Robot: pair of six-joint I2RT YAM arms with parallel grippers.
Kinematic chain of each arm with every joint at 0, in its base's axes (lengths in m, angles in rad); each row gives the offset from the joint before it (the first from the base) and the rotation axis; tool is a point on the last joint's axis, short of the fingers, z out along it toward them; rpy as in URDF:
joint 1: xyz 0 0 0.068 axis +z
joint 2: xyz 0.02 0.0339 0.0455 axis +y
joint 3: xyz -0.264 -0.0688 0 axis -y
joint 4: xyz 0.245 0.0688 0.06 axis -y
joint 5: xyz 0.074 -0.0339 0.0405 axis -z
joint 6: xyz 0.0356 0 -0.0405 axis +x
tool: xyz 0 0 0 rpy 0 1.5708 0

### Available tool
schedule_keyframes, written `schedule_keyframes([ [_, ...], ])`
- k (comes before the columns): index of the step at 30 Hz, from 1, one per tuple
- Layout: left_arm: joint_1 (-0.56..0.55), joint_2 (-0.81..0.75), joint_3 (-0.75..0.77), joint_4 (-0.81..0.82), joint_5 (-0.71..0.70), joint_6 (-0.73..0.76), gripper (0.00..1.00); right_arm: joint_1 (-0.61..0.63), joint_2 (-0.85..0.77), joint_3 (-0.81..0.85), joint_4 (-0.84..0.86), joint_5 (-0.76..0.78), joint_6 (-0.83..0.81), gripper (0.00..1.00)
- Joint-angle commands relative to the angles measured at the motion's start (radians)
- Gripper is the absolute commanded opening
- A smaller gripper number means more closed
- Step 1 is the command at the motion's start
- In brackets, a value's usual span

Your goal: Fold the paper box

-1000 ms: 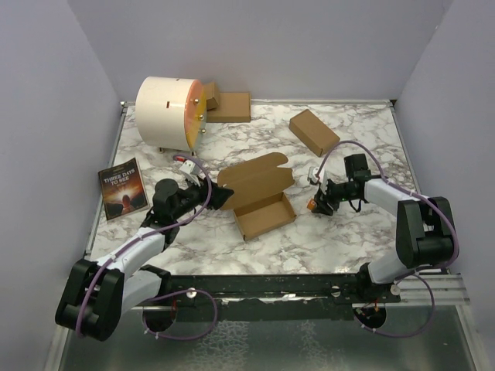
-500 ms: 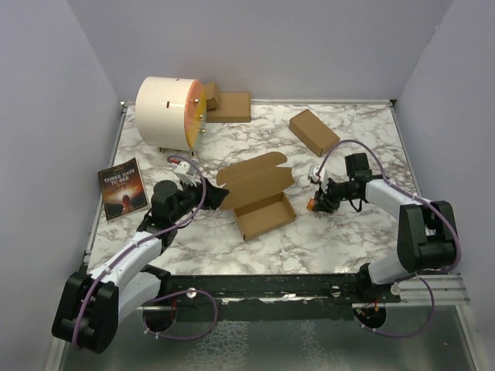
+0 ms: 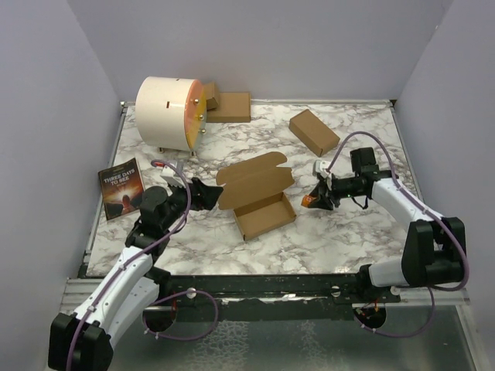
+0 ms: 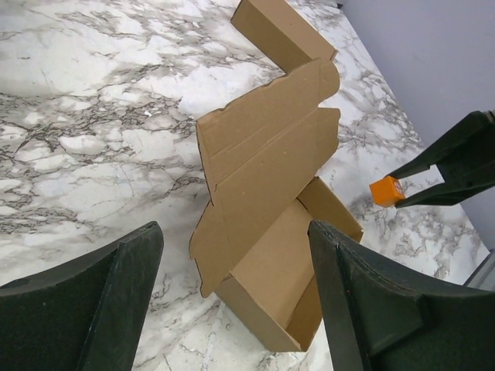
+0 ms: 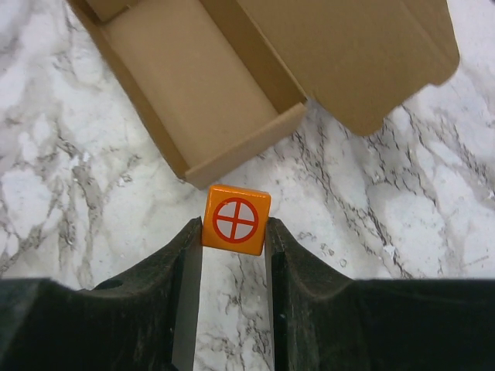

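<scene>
The paper box (image 3: 259, 197) lies mid-table as a shallow open tray (image 5: 193, 85) with its lid flap (image 5: 348, 54) standing open behind it. In the left wrist view the paper box (image 4: 263, 178) sits ahead of my left gripper (image 4: 232, 232), which is open, holds nothing and is clear of the cardboard. From above, the left gripper (image 3: 207, 195) hovers just left of the box. My right gripper (image 5: 232, 224) is shut on a small orange cube (image 5: 236, 219) with a white crossed circle, just off the tray's right corner. That cube (image 3: 309, 202) also shows from above.
A twin brown carton (image 3: 314, 131) lies at the back right. A large white drum (image 3: 170, 112) stands at the back left with small cardboard pieces (image 3: 228, 104) beside it. A dark book (image 3: 122, 188) lies near the left edge. Grey walls enclose the table.
My left gripper has pulled back to the left, away from the box's flap, and opened wider. The right gripper has closed on the orange cube and shifted slightly.
</scene>
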Motion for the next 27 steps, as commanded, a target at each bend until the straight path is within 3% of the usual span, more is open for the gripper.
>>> schedule_keyframes([
  [1, 0.005, -0.040, 0.031, -0.097, -0.044, -0.018, 0.79, 0.002, -0.058, 0.036, -0.121, -0.190, -0.083, 0.07],
  [9, 0.005, -0.074, 0.025, -0.115, -0.050, -0.027, 0.79, 0.061, -0.051, 0.116, -0.207, -0.254, -0.195, 0.04],
  [19, 0.006, -0.211, -0.048, -0.188, -0.067, -0.168, 0.77, 0.396, 0.168, 0.271, -0.104, 0.021, -0.069, 0.05],
  [27, 0.005, -0.326, -0.080, -0.287, -0.109, -0.190, 0.76, 0.536, 0.297, 0.300, -0.030, 0.211, 0.014, 0.08],
])
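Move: The right hand already holds the orange cube clear of the table. The paper box's open tray lies about 13 cm to its left, 2 cm back and 6 cm below; the tray's nearest end wall stands only some 5 cm left, 1 cm ahead and 6 cm down. The raised lid is roughly 15 cm left, 6 cm ahead and 2 cm lower. From the left hand the tray is about 13 cm right, 3 cm ahead, 16 cm below. Still pinching the orange cube, the right hand rises about 5 cm while easing back, swings roughly 13 cm left over the tray's end wall, then sinks back to nearly its starting height above the tray, turning nearly 30 degrees counter-clockwise. The empty, open left hand draws some 4 cm back and slightly left, away from the box. ##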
